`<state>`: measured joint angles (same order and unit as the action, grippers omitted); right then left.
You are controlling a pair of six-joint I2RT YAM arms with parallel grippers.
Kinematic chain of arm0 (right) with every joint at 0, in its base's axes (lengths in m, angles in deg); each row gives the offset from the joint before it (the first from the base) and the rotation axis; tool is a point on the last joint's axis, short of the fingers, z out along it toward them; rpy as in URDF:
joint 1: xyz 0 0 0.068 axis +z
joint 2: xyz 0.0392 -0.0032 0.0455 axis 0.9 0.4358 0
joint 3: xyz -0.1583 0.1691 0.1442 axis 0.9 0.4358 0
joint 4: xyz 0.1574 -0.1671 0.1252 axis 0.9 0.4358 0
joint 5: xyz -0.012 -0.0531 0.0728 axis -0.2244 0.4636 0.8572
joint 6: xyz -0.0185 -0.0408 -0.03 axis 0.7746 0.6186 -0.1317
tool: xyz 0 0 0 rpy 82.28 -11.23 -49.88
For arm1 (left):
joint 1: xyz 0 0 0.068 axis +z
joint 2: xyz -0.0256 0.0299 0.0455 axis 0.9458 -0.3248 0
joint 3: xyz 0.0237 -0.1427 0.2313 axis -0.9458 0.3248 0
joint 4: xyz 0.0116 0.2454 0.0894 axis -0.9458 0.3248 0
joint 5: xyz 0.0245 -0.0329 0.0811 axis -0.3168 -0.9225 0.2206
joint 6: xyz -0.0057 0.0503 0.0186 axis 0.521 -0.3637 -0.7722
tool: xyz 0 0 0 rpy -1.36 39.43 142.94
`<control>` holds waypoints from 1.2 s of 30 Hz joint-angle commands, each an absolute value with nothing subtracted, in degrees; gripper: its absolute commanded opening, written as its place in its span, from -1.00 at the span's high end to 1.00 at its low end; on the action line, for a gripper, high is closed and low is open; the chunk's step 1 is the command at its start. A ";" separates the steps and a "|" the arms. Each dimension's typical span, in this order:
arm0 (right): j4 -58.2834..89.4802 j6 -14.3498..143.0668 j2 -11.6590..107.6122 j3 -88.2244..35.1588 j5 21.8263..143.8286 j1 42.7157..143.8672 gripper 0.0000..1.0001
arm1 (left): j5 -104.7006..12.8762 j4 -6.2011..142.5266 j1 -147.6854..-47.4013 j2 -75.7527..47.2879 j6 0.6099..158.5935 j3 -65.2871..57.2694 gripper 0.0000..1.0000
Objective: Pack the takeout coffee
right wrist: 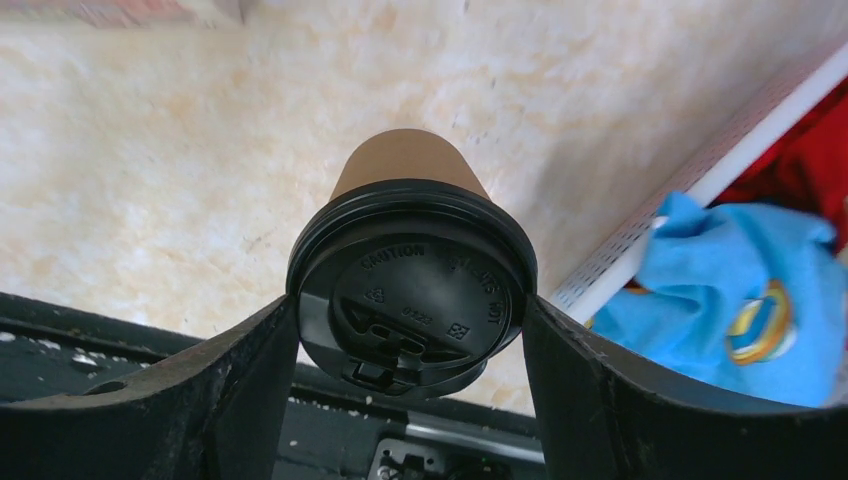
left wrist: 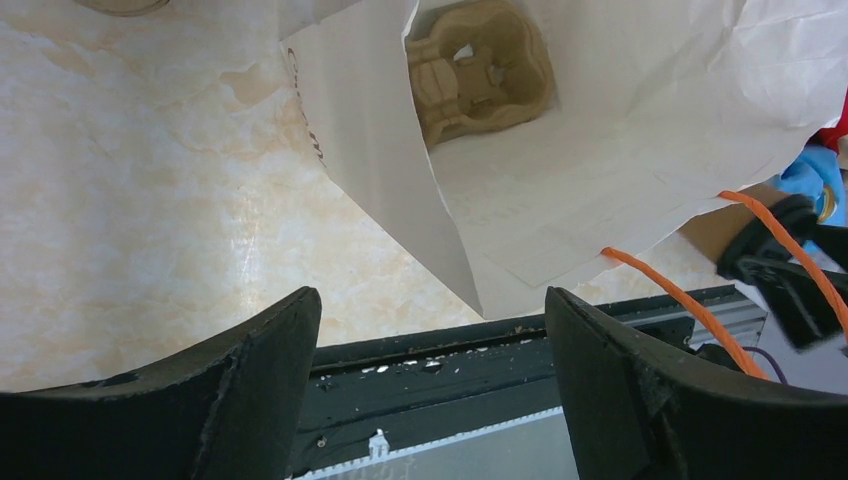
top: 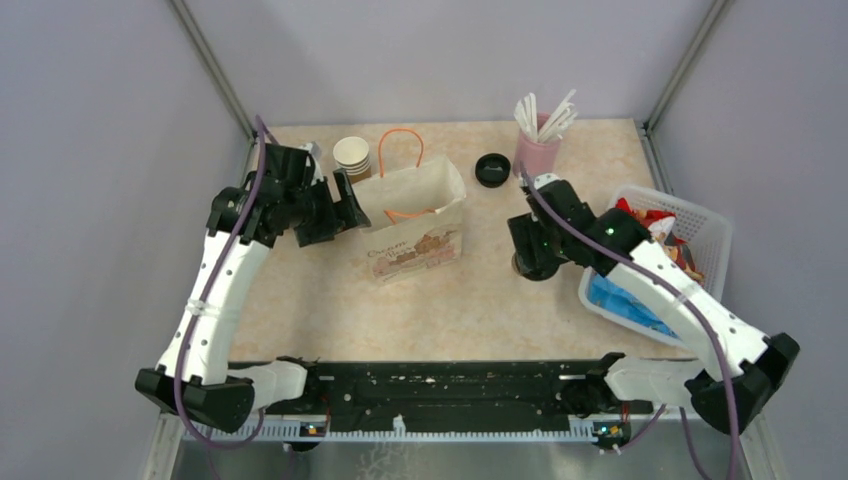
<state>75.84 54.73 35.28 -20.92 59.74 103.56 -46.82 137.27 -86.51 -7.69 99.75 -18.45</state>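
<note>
The takeout coffee (right wrist: 410, 290), a brown paper cup with a black lid, is held in the air above the table left of the basket. My right gripper (right wrist: 410, 320) (top: 530, 258) is shut on it, both fingers pressing the lid's rim. In the top view the arm hides most of the cup. A white paper bag (top: 415, 225) with orange handles stands open mid-table. A brown cup carrier (left wrist: 480, 70) lies at its bottom. My left gripper (top: 340, 205) (left wrist: 430, 330) is open beside the bag's left edge. Nothing sits between its fingers.
A stack of lidless paper cups (top: 352, 157) stands behind the bag. A loose black lid (top: 492, 169) and a pink cup of white stirrers (top: 538, 150) sit at the back. A white basket (top: 700, 230) with packets is at the right. A black rail (top: 440, 385) runs along the near edge.
</note>
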 commanded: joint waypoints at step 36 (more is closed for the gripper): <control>64.56 53.39 36.23 -19.16 61.99 101.11 -0.31 | -41.48 129.24 -86.51 -16.38 89.40 -26.94 -0.31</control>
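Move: The lidded coffee cup already hangs from the right fingers, its middle about 5 cm below them and 2 cm ahead. It is bound for the open paper bag, whose middle is about 26 cm left, 14 cm ahead and 7 cm lower; the basket stands 30 cm right and 9 ahead. The bag's middle is about 12 cm right of the left hand, 6 ahead and 16 below; the cup tray lies 15 cm ahead and 10 left. The cup's lid, still pinched by the right hand, is raised fast about 24 cm, swinging some 8 cm left and 6 forward as the hand tips up and turns counter-clockwise; then the hand drops some 20 cm, back right and slightly back, largely undoing the tilt. The left hand reaches about 7 cm forward along the bag's left rim, dips slightly and narrows its fingers to straddle it. ##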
